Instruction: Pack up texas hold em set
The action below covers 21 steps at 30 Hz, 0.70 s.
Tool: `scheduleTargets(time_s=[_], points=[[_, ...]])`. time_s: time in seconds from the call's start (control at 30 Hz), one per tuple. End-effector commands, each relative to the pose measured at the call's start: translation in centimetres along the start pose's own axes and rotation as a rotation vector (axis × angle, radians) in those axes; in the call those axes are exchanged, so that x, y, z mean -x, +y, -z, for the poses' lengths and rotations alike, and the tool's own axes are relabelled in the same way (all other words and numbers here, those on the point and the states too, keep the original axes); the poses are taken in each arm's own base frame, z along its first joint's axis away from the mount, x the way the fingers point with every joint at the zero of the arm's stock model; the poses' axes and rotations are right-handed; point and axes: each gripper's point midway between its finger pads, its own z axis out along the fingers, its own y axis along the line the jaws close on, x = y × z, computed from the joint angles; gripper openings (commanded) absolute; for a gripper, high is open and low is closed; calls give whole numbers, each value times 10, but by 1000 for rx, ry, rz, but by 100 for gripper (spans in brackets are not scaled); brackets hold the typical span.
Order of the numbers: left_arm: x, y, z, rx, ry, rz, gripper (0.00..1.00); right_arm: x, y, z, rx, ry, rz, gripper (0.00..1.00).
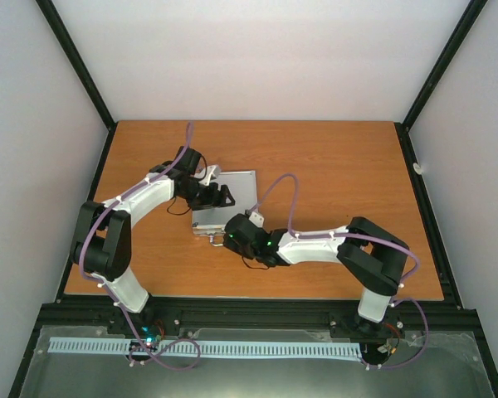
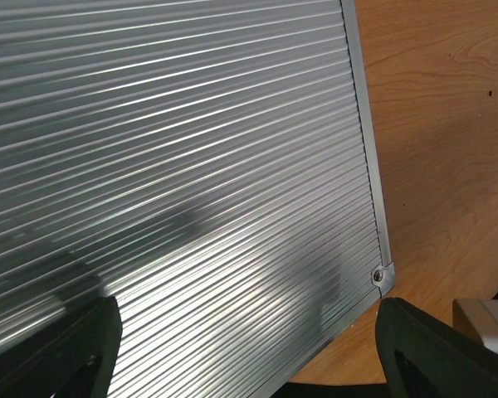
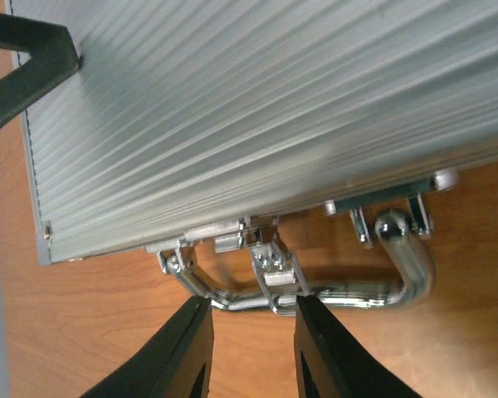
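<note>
The silver aluminium case [image 1: 239, 186] lies shut on the wooden table, and its ribbed lid fills the left wrist view [image 2: 191, 166]. Chips, card box, dice and discs are hidden. My left gripper [image 1: 218, 197] is open over the lid, with its fingers [image 2: 58, 348] spread wide. One of its fingers [image 3: 25, 58] shows against the lid's far corner in the right wrist view. My right gripper [image 1: 230, 235] is open at the case's front edge [image 3: 274, 108]. Its fingertips [image 3: 191, 332] sit on either side of a hanging chrome latch [image 3: 278, 269] and just short of the chrome handle [image 3: 398, 274].
The wooden table [image 1: 340, 166] has a black frame rail along its edges. White walls stand on three sides. A purple cable loops above the right arm [image 1: 286, 186]. Bare wood shows to the right of the case's corner [image 2: 440, 124].
</note>
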Motion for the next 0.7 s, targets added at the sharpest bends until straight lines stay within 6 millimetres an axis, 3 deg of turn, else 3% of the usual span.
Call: scheduleTargets(time_s=[0.0,0.1,0.23,0.57,0.67], points=[[-4,-4,0,-8,26,8,87,-17,4,17,-13,30,44,38],[-2,-7,2,-17,22,7,87,-26,-6,17,-17,44,15,61],[-1,-10,5,-20,15,3,87,-28,-3,11,55,35,-33,73],[-6,-8,5,-22,18,7,87,-33,14,-14,174,34,-104,77],[-7,-9,5,-24,17,6,87,-33,11,-18,171,28,-122,77]])
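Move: The latch on the closed case's front edge lies about 2 cm ahead of the right fingertips, 1 cm left and 2 cm below them. The case handle is just under it, level with the right hand, 1 cm to its left and 4 cm down; the case's middle is some 10 cm ahead and 3 cm lower. From the left hand, the latch is roughly 10 cm back and 6 cm below. Backing off from the latch by about 3 cm, the right hand spreads its fingers from slightly open to mostly open. It then sinks some 1.5 cm and slides left about 2.5 cm along the case's front edge, easing slightly forward and rolling its left side up by roughly 10 degrees. The left hand stays put, open fingers on the lid. ##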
